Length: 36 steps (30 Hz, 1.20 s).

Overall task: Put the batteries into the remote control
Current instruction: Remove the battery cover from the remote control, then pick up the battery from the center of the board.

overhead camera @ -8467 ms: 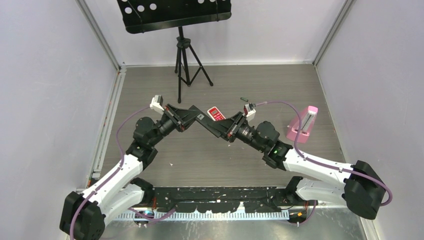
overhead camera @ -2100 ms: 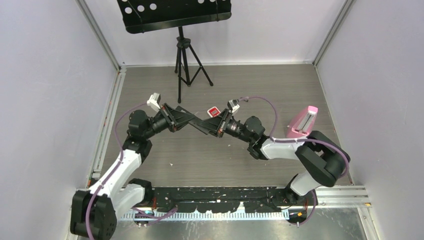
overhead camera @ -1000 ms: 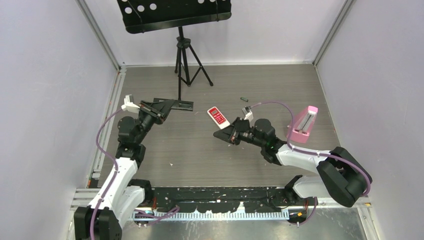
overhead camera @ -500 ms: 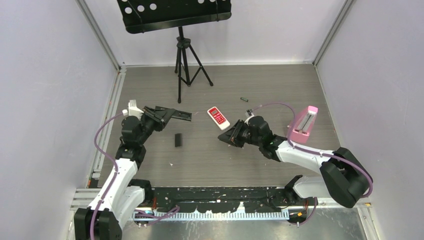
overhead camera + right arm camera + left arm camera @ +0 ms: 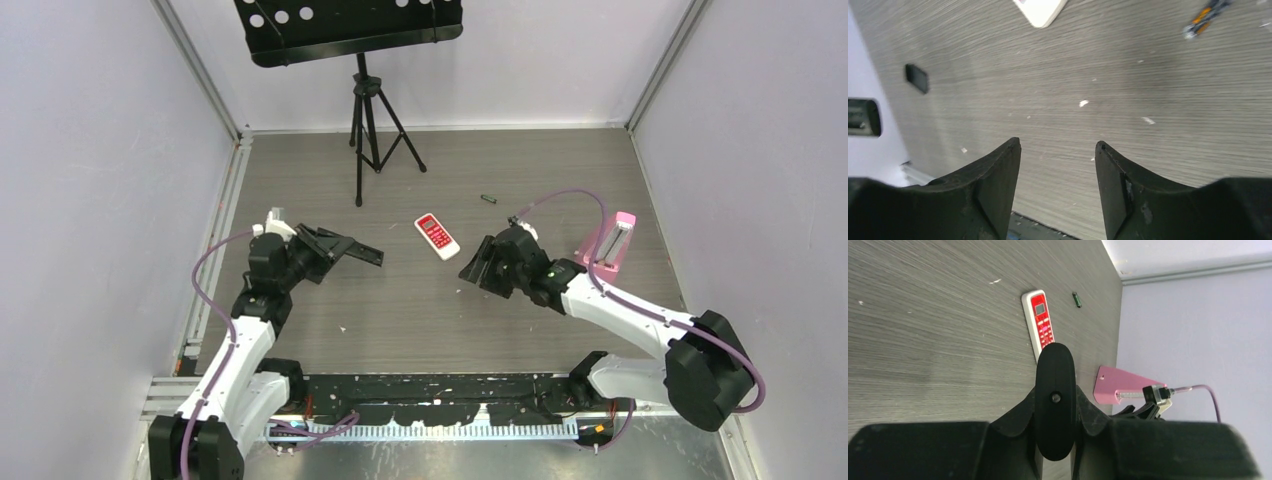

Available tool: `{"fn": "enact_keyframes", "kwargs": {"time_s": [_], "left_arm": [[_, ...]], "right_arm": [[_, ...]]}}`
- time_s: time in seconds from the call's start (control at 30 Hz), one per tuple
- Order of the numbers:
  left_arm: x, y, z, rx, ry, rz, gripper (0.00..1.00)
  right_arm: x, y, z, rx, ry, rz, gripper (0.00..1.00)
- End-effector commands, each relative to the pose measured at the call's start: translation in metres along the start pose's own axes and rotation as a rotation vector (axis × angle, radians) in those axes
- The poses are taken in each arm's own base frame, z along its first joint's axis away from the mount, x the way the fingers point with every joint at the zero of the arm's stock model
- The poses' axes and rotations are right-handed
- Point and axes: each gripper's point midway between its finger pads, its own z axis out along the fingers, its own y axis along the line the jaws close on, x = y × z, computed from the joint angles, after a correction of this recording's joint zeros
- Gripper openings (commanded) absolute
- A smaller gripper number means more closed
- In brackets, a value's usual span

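My left gripper is shut on a black remote control and holds it above the table at the left. A white and red remote lies flat mid-table. One dark green battery lies beyond it. An orange battery rests on the wood in the right wrist view. My right gripper hangs open just right of the white remote, with nothing between its fingers.
A small flat black piece lies on the wood toward the left arm. A pink wedge-shaped object stands at the right. A black music stand on a tripod occupies the back.
My right gripper has opened and drawn back to the right. My left gripper has swung the black remote down and to the left. The small black piece seen earlier is hidden from above.
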Motion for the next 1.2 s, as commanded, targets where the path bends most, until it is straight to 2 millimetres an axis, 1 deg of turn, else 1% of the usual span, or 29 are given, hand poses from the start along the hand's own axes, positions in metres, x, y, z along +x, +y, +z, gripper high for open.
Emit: {"fn": "enact_keyframes", "kwargs": {"time_s": [0.0,0.13,0.27,0.47,0.6,0.77,0.93,1.07,1.17], "left_arm": [[0.011,-0.031,-0.004,0.143,0.092,0.091,0.00],[0.028,-0.045,-0.007,0.243,0.190,0.122,0.00],[0.047,-0.053,-0.009,0.292,0.254,0.164,0.00],[0.073,-0.076,-0.019,0.440,0.323,0.248,0.00],[0.087,-0.085,-0.028,0.535,0.355,0.300,0.00],[0.095,-0.098,-0.047,0.666,0.375,0.372,0.00],[0.097,-0.101,-0.056,0.707,0.363,0.414,0.00],[0.098,-0.098,-0.058,0.711,0.357,0.428,0.00],[0.097,-0.098,-0.058,0.711,0.348,0.432,0.00]], "right_arm": [[-0.029,-0.023,-0.006,0.176,-0.107,-0.099,0.62],[-0.045,-0.051,-0.006,0.337,-0.147,-0.137,0.55],[-0.057,-0.068,0.003,0.420,-0.158,-0.141,0.48],[-0.073,-0.085,0.017,0.510,-0.161,-0.137,0.49],[-0.082,-0.092,0.027,0.544,-0.161,-0.133,0.51],[-0.090,-0.096,0.035,0.539,-0.161,-0.103,0.52],[-0.096,-0.100,0.045,0.549,-0.146,-0.086,0.51],[-0.094,-0.103,0.051,0.557,-0.122,-0.080,0.39],[-0.091,-0.104,0.052,0.553,-0.107,-0.075,0.32]]}}
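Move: The loose black battery lies about 8 cm ahead of the right hand, 8 cm to its right and 9 cm below; from the left hand, which still holds the black remote, it is some 40 cm right, 4 cm ahead and 18 cm below. At table height, the white remote is about 17 cm ahead and 9 cm left of the right hand; the green battery is roughly 30 cm ahead and 5 cm right. The right hand swings about 10 cm to its right, then on forward some 8 cm while sinking 7, down towards the black battery, rolling its left side down so that the fingers point steeply at the table and narrowing them without shutting. Meanwhile the left hand keeps its grip on the black remote and carries it right, back and somewhat up, turning it about 40 degrees clockwise as the fingers tip up. ##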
